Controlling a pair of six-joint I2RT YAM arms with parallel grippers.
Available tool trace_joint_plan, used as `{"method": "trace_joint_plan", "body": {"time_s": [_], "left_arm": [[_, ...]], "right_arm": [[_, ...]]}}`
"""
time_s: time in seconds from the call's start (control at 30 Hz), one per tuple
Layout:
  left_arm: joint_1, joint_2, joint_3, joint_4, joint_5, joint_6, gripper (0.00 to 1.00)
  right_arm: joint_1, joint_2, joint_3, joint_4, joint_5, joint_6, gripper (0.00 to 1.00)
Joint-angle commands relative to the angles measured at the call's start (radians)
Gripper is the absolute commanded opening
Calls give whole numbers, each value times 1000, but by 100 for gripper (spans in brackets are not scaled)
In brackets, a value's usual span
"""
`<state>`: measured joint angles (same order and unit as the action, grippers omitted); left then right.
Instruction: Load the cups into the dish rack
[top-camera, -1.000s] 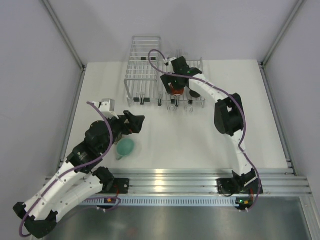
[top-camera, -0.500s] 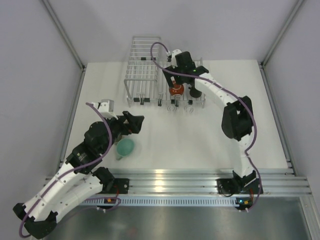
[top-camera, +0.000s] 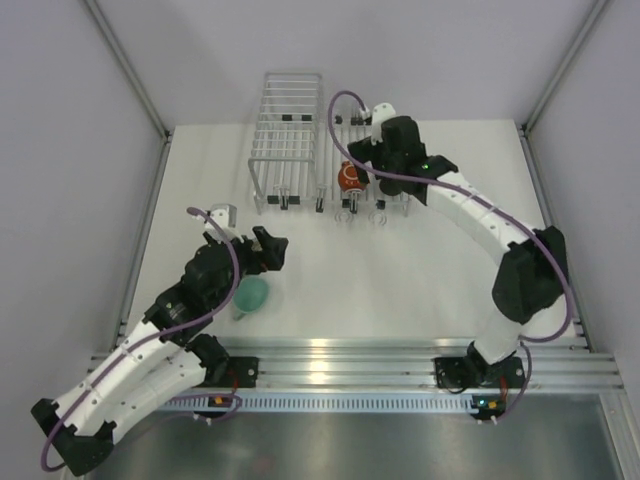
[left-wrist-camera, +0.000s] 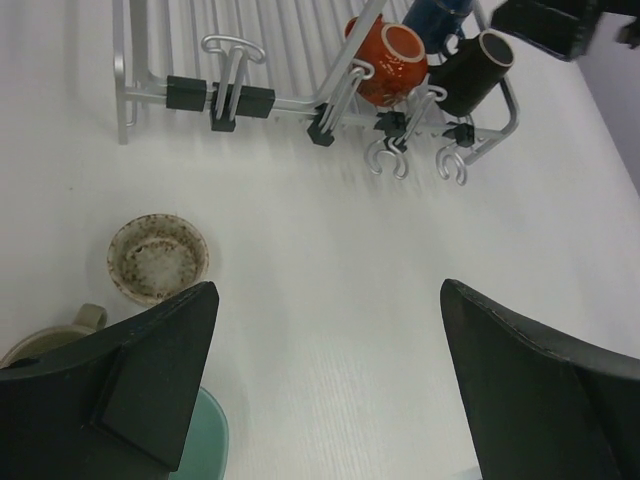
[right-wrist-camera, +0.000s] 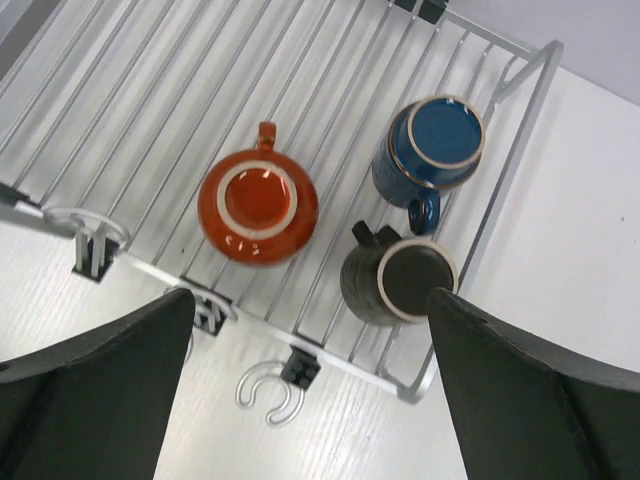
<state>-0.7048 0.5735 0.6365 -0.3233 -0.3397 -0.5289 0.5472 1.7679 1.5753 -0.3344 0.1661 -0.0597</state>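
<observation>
Three cups stand upside down in the dish rack (right-wrist-camera: 500, 170): an orange-red cup (right-wrist-camera: 258, 205), a dark blue cup (right-wrist-camera: 432, 140) and a dark brown cup (right-wrist-camera: 395, 282). My right gripper (right-wrist-camera: 310, 300) hovers open above the rack's front rim, holding nothing; from above the gripper (top-camera: 365, 162) sits just right of the orange-red cup (top-camera: 349, 178). My left gripper (left-wrist-camera: 325, 300) is open over bare table. Left of it stand a beige speckled cup (left-wrist-camera: 158, 258), an olive cup (left-wrist-camera: 40, 345) and a mint cup (left-wrist-camera: 205, 450). The mint cup (top-camera: 251, 294) lies beside the left arm.
A taller box-shaped wire basket (top-camera: 288, 130) stands directly left of the dish rack (top-camera: 330, 195). Silver hooks (left-wrist-camera: 385, 160) hang off the rack's front rim. Grey walls and metal posts close in the white table (top-camera: 400, 270).
My right gripper has drawn up and to the right, away from the orange-red cup, which stays standing in the rack. The left arm has shifted slightly.
</observation>
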Motion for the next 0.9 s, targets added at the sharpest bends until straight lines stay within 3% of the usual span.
{"method": "trace_joint_plan", "body": {"time_s": [0.0,0.37,0.63,0.87], "left_arm": [[1,44,-21,-20,-56,-11,98],[1,219,-57,-2,-131,-31,96],[1,324,-86,168,-101,59,96],[10,460,-66,216,-108,107,96]], "right_arm": [[-1,-207,-138,139,13,40,99],[-18,-726,-504,166,61,116,99],[-18,-921,-621,123,78,144,99],[-20,-1036,-664,60,73,158,99]]}}
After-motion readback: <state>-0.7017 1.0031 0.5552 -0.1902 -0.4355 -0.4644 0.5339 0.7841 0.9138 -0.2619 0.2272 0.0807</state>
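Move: From my left hand the white ramekin lies about 7 cm ahead, 5 cm to the left and 21 cm below. The grey cup is some 12 cm left of my left hand and about level with it, the teal cup 5 cm back and 6 cm left. From my right hand the ramekin is roughly 16 cm back and 28 cm left, the orange cup 5 cm ahead and 5 cm left, the dark mug 4 cm ahead and 5 cm right, both about 14 cm below. I sink my open left hand about 12 cm towards the ramekin, easing slightly forward while its fingers tip down and its left side rolls up some 20 degrees. My empty right hand pulls back about 18 cm and 12 cm to the right, rising 9 cm clear of the rack and the orange cup; its fingers stay open and tilt up towards level. ##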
